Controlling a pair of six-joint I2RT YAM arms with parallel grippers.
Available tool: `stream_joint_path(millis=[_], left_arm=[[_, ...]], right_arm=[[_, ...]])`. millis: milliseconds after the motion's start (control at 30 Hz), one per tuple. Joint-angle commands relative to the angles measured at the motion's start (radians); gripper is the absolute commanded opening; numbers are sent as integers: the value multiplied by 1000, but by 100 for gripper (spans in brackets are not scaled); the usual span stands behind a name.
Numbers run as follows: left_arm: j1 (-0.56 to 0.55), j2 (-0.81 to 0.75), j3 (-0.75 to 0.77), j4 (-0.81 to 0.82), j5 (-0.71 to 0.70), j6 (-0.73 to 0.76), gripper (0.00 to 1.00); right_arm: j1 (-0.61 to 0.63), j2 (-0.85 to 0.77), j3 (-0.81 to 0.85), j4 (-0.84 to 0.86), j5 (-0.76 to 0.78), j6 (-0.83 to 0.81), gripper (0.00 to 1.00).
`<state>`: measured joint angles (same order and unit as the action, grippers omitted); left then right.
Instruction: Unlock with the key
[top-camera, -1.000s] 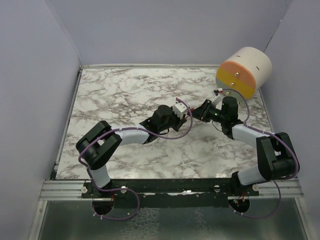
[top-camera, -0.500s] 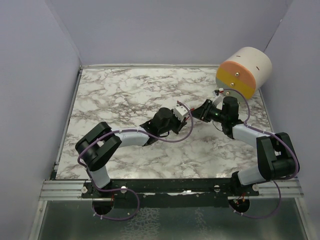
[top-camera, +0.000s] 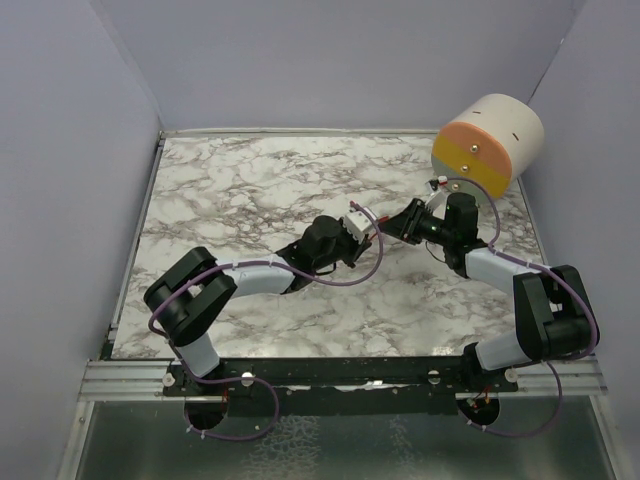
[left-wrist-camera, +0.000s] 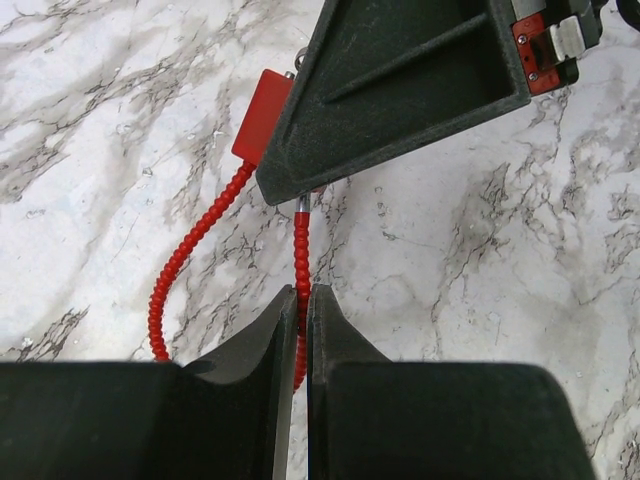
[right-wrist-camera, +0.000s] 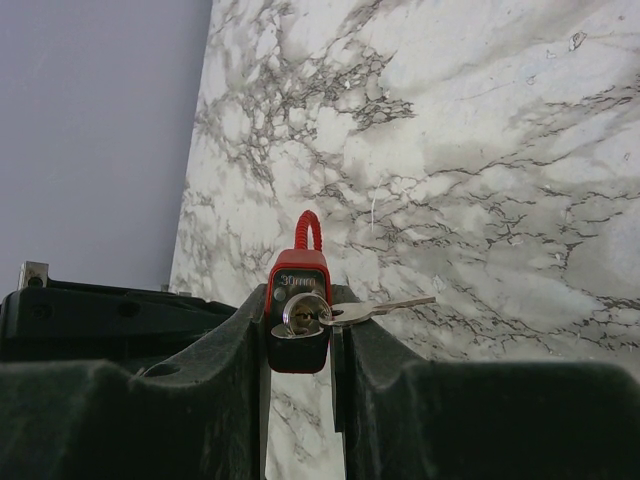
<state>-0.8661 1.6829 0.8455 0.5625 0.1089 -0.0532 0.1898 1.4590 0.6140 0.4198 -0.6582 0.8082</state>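
A red padlock (right-wrist-camera: 299, 320) marked 30mm sits upright between the fingers of my right gripper (right-wrist-camera: 300, 345), which is shut on its body. A silver key (right-wrist-camera: 304, 316) sits in the keyhole, and a second key (right-wrist-camera: 385, 307) on the same ring sticks out to the right. The lock's red cable shackle (left-wrist-camera: 190, 250) loops out over the marble. Its metal-tipped end (left-wrist-camera: 301, 205) shows just below the right gripper's finger (left-wrist-camera: 400, 90). My left gripper (left-wrist-camera: 300, 300) is shut on that stretch of cable. From above, both grippers (top-camera: 380, 230) meet near mid-table.
A cream drum with an orange and yellow face (top-camera: 488, 146) stands at the back right, just behind the right wrist. The marble tabletop (top-camera: 250, 180) is walled in by grey panels on the left, back and right.
My left gripper has edged a little away from the right gripper, and its jaws have closed on the red cable. The right arm and the padlock have stayed put.
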Motion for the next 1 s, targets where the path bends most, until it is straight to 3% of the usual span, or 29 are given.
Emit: stream_joint_path(millis=[0,267,967], left_arm=[[-5,-38,6,75,-57,-12,0],[3,37,105,-10,-240,-69,0],[77,93,204,-46,-215,-108,0]], right_arm=[[-9,-16,-5,24,-11,-12,1],[-9,-13,-2,18,-52,-33,1],[-10,1,-8,8,-92,-60,1]])
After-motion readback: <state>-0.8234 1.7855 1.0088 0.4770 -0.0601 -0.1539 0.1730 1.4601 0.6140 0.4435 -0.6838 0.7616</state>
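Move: The red lock body, held in the right fingertips, lies about 4 cm ahead and 3 cm to the right of the left hand, at its height; it is within about 1 cm of the right hand, a touch ahead and left. The metal-tipped cable end sits roughly 2 cm ahead and 2 cm right of the left hand, level with it. The key in the lock is about 5 cm ahead, 4 cm right and 1 cm above. Keep the red cable pinched in the left fingers and swing it forward about 6 cm past the lock's left side, staying at nearly the same height and turning the wrist some 15 degrees counter-clockwise. Hold the lock body with the right gripper, letting it shift only slightly. ##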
